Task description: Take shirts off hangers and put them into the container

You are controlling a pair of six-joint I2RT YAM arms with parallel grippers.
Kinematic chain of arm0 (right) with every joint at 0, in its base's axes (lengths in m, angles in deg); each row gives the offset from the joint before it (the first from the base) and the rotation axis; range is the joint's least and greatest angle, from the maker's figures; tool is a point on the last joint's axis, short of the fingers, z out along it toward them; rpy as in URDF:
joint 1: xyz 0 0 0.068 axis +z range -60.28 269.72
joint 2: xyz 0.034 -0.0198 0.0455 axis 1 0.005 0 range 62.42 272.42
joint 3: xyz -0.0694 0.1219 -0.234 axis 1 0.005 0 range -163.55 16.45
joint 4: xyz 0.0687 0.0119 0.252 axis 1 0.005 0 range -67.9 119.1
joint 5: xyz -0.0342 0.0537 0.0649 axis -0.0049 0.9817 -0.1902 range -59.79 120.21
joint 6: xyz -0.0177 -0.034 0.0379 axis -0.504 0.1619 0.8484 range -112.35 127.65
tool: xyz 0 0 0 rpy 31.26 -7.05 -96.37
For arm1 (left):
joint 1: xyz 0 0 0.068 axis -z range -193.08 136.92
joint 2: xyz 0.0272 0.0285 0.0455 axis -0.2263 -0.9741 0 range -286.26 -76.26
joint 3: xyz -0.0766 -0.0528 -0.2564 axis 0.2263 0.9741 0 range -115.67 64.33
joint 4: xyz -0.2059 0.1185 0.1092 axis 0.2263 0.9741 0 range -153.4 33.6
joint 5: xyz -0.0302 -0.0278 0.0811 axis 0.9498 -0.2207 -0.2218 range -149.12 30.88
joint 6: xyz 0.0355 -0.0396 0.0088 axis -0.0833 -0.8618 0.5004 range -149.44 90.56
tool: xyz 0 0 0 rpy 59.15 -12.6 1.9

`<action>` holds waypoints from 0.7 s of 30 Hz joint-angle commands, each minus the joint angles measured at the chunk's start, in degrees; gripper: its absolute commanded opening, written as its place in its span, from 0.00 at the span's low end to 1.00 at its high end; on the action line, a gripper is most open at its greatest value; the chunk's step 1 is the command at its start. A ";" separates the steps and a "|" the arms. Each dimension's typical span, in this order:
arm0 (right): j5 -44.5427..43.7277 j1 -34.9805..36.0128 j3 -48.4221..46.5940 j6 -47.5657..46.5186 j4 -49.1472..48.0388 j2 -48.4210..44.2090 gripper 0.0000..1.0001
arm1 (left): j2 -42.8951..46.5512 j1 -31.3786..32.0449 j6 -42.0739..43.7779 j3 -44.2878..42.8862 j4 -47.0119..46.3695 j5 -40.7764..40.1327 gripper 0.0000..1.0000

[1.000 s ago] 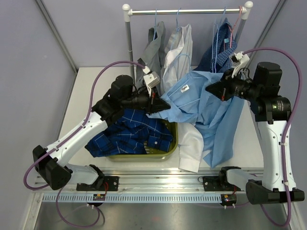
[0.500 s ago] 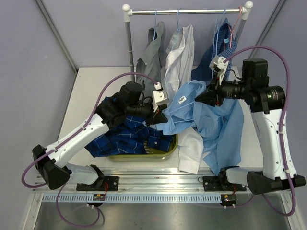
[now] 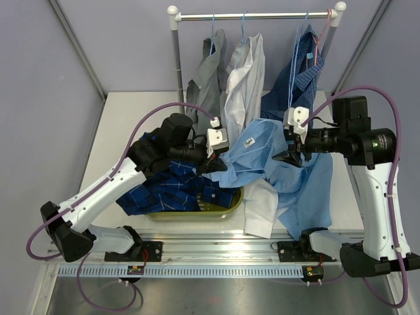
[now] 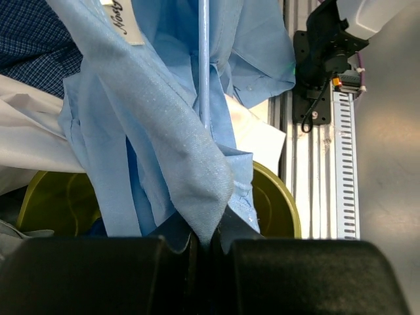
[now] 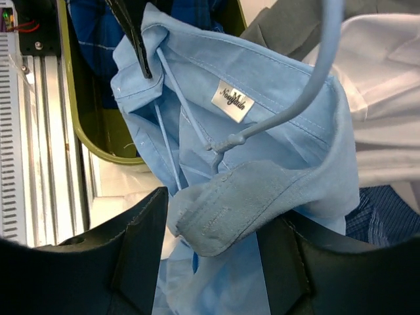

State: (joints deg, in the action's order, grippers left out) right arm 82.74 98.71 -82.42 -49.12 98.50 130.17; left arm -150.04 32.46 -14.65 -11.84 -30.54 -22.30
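Note:
The light blue shirt [image 3: 279, 167] hangs between my two arms, over the right end of the olive-green container [image 3: 226, 209]. My left gripper [image 3: 213, 161] is shut on a fold of this shirt [image 4: 197, 170], just above the container rim [image 4: 282, 203]. My right gripper [image 3: 283, 149] stands open, and the shirt's collar flap [image 5: 230, 203] lies loose between its fingers. A light-blue hanger [image 5: 315, 85] is still inside the shirt's neck. Its straight bar [image 4: 204, 65] shows in the left wrist view. A dark blue windowpane-check shirt [image 3: 170, 187] fills the container.
On the silver rail [image 3: 256, 15] hang a grey shirt [image 3: 209, 72], a white shirt [image 3: 244, 79] and a navy small-check shirt [image 3: 298, 72], with a pinkish hanger [image 3: 321, 33] at the right end. White cloth [image 3: 261, 203] lies right of the container. The arms' base rail [image 3: 216, 249] runs along the near edge.
My right gripper has opened and let go of the light blue shirt's collar, after moving left and down. The shirt has sunk closer to the container. My left gripper stays shut on it.

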 commanded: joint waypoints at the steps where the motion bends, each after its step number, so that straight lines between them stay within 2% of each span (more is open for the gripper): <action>1: 4.76 0.41 2.10 -12.21 7.35 0.98 0.61 | 2.94 0.43 0.60 -3.03 -1.57 4.75 0.00; 8: 10.04 2.16 4.56 -13.98 7.10 3.01 0.49 | 2.85 0.34 -2.65 -2.42 -6.31 9.23 0.00; 11: 10.48 2.96 5.44 -13.02 6.48 2.74 0.29 | 2.06 0.34 -4.06 -1.98 -8.51 9.76 0.00; 12: 10.40 2.96 5.70 -12.92 6.04 2.48 0.14 | 1.80 0.34 -4.85 -1.89 -9.13 9.50 0.00; 14: 9.26 2.87 7.11 -10.05 4.29 0.73 0.00 | 1.62 0.17 -6.08 -1.63 -11.41 8.45 0.00; 16: 7.68 2.87 9.03 -6.09 -0.79 -2.42 0.00 | 2.32 -0.80 -9.15 -1.27 -14.65 4.77 0.01; 17: 4.71 2.96 9.65 0.46 -3.08 -3.66 0.00 | 2.76 -1.15 -10.38 -1.01 -15.54 2.32 0.21; 19: -0.12 2.96 11.06 7.87 -10.46 -6.90 0.00 | 3.99 -3.33 -13.46 0.30 -18.43 -4.54 0.40; 20: -6.33 2.96 11.24 14.43 -12.22 -7.71 0.00 | 5.73 -4.22 -14.51 0.92 -19.49 -7.26 0.66; 21: -9.35 2.96 11.24 17.28 -14.76 -9.02 0.00 | 6.45 -5.27 -18.26 1.97 -20.20 -12.25 0.72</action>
State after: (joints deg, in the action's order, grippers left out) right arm 83.18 101.16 -71.28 -46.98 93.17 125.27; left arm -148.38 30.23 -24.46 -11.00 -39.20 -23.37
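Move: The near fold of the light blue shirt's collar lies between my open right fingers, about 2 cm left and 3 cm below the hand point. The hanger neck is some 6 cm left and 2 cm ahead of that hand, the collar label about 12 cm left and 6 cm ahead. The container lies roughly 35 cm left, 8 cm ahead and 30 cm below. From my left hand, which still holds the shirt's other side, the fold is about 23 cm right and 3 cm ahead. I ease my right hand about 3 cm down and 2 cm left into the light blue collar, swinging it some 10 degrees counter-clockwise, pinch the fold beside the hanger neck, then draw it slightly back and right, undoing most of the swing. My left hand holds on, drifting back a little, then opens wide on its side of the shirt while moving about 3 cm forward and 2 cm up. ##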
